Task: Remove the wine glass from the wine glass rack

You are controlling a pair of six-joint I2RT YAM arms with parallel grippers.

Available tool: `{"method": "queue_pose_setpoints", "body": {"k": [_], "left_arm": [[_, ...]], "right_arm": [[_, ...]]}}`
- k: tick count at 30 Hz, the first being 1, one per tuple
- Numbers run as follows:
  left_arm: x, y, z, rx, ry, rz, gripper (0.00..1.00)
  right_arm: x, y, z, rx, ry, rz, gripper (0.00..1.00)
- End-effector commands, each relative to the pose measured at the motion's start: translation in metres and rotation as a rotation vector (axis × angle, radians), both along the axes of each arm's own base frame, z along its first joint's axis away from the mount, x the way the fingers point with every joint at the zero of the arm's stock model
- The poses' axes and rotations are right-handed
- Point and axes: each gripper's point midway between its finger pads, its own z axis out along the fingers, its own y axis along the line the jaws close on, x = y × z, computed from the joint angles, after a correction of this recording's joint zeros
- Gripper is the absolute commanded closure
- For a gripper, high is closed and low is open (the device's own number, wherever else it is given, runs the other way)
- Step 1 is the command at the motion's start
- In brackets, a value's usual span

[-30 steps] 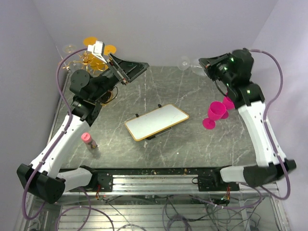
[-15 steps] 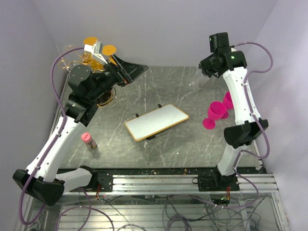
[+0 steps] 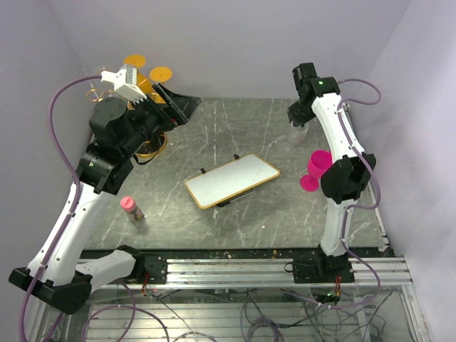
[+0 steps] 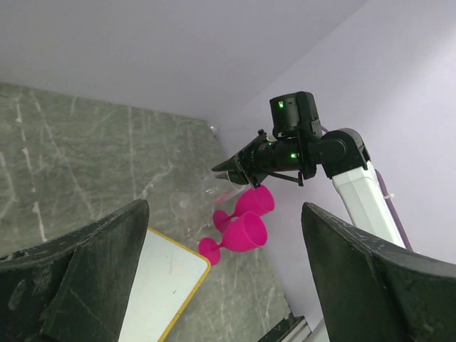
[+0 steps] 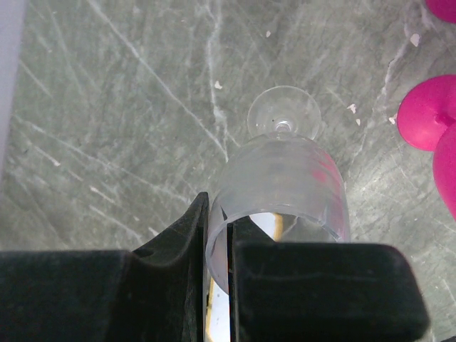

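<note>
The wine glass (image 5: 281, 178) is clear and upright, its round foot (image 5: 283, 114) low over the marble table beside the pink glasses. My right gripper (image 5: 217, 214) is shut on its rim, one finger inside the bowl and one outside. From above, the right gripper (image 3: 299, 120) is at the back right with the wine glass (image 3: 301, 133) hanging below it. The gold wine glass rack (image 3: 151, 146) stands at the back left with orange discs (image 3: 162, 72) on top. My left gripper (image 3: 174, 107) is open beside the rack and holds nothing; in its own view the left gripper (image 4: 224, 271) faces the right arm.
Two pink glasses (image 3: 318, 167) stand at the right of the table, close to the clear one. A white tray with a gold rim (image 3: 231, 180) lies in the middle. A small pink-capped bottle (image 3: 130, 206) stands at the front left. Walls close in on both sides.
The right arm has carried the clear glass from the back wall down toward the pink glasses. The left arm has sunk a little by the rack, gripper still open.
</note>
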Motion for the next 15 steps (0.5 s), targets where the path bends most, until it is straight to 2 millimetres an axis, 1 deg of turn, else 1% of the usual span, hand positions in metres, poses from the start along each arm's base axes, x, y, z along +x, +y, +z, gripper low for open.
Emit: {"method": "queue_pose_setpoints", "body": {"k": [1,6,9,11,15], "left_arm": [[0.005,0.017,0.002,0.061,-0.006,0.089,0.03],[0.007,0.024,-0.001,0.071,-0.001,0.127,0.01],[0.009,0.027,-0.005,0.077,0.005,0.143,0.04],[0.009,0.031,-0.006,0.071,-0.003,0.169,0.05],[0.011,0.046,-0.009,0.082,0.013,0.249,0.05]], "right_arm": [[0.01,-0.011,-0.019,-0.055,0.007,-0.047,1.0],[0.013,-0.015,-0.034,-0.084,0.012,-0.057,1.0],[0.012,-0.014,-0.043,-0.085,0.029,-0.05,1.0],[0.012,-0.013,-0.048,-0.079,0.038,-0.053,1.0],[0.011,-0.012,-0.051,-0.07,0.031,-0.056,1.0]]}}
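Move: The right hand grips the rim of the clear wine glass; its table spot lies about 20 cm below, 2 cm back and 2 cm right. The near pink glass stands roughly 12 cm back and 5 cm right, the far pink glass 8 cm back and 12 cm right. From the empty left hand, the rack is about 15 cm ahead, 13 cm left, its front orange glass 19 cm ahead, 8 cm left, both some 25 cm lower. Right hand keeps its pinch, lowering the clear glass about 5 cm tableward; open left hand drifts left and down. ##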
